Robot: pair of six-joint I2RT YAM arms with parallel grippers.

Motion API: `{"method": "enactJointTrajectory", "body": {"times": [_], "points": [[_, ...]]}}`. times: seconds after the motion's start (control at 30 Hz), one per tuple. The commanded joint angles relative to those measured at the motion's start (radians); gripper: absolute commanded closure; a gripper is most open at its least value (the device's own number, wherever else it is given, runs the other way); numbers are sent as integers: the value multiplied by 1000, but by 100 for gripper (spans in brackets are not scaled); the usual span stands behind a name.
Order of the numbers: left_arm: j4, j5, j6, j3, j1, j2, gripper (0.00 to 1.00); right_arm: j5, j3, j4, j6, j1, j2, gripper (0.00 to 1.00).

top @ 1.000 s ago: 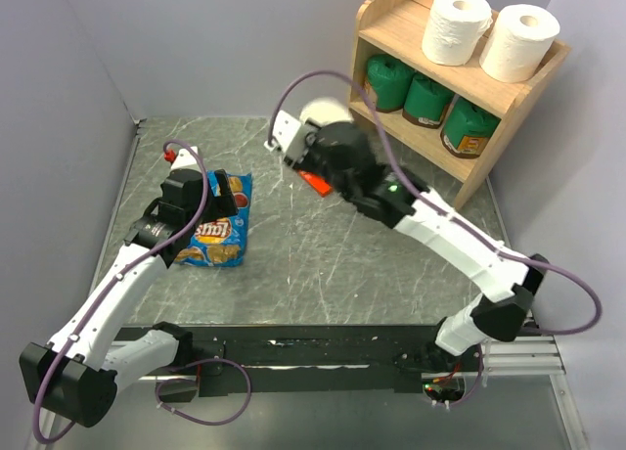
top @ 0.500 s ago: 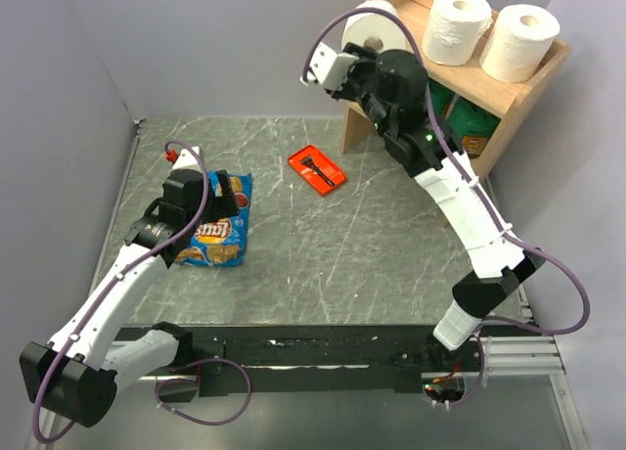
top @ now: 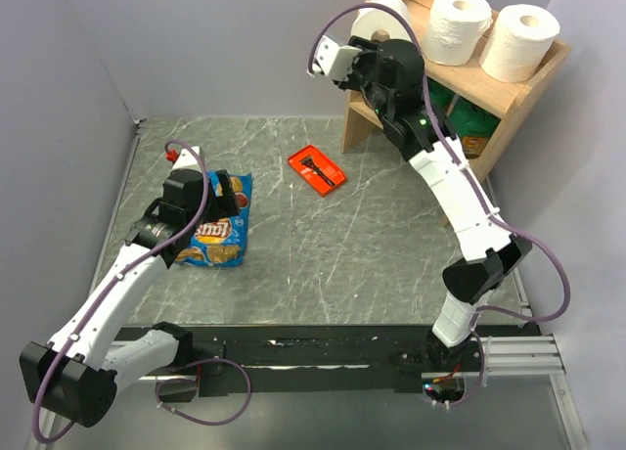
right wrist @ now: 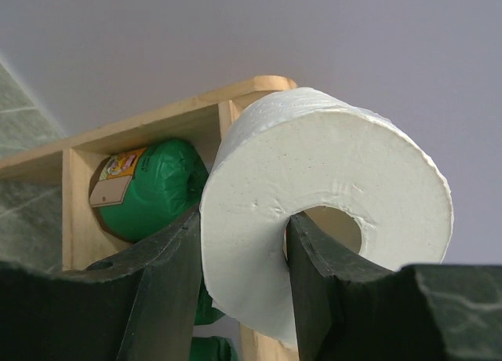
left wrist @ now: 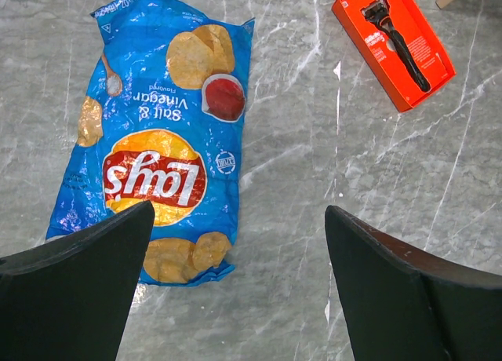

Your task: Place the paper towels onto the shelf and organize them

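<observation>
My right gripper point(top: 377, 41) is shut on a white toilet paper roll point(top: 383, 18), one finger in its hollow tube and one outside, as the right wrist view shows point(right wrist: 329, 220). It holds the roll at the left end of the top tier of the wooden shelf point(top: 489, 83). Two more white rolls stand upright on that tier, one in the middle point(top: 456, 25) and one at the right point(top: 519, 41). My left gripper point(left wrist: 235, 290) is open and empty, hovering over the grey table beside a chips bag.
Green canisters point(top: 428, 98) with brown labels fill the lower tier; one shows in the right wrist view point(right wrist: 145, 192). A blue Lay's chips bag point(top: 217, 230) lies at the left and an orange razor box point(top: 316, 168) in the middle. Grey walls surround the table.
My right arm has lifted the roll from above the razor box up and back to the shelf's top left corner. The left arm has not moved.
</observation>
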Motion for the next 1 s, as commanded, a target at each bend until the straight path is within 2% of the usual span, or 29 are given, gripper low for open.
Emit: {"method": "enactJointTrajectory", "body": {"times": [0.0, 0.67, 0.97], "points": [[29, 2, -1, -3, -5, -6, 4, 19, 72, 152, -50, -20, 15, 67], [27, 5, -1, -1, -5, 8, 4, 6, 123, 216, -18, -82, 78, 68], [23, 2, -2, 2, -5, 14, 4, -2, 100, 237, -23, -105, 83, 63]]}}
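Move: The white roll already in the right hand is going to the empty left end of the top shelf, whose board there lies about 10 cm ahead, 5 cm to the right and 4 cm below. The standing middle white roll is some 5 cm ahead and 17 cm to the right; a green roll sits on the lower shelf under that empty spot, roughly 23 cm below the hand. From the left hand the spot is about 27 cm ahead, 40 cm right and 25 cm higher. The white roll, still pinched by its wall with one finger in the core, is carried end-on farther over the left end of the top shelf. The right hand pushes forward about 5 cm while sliding 3 cm right towards the middle roll, dipping a centimetre, rising nearly 2 and sinking back to its starting height. It swings some 5 degrees clockwise, grip unchanged. ##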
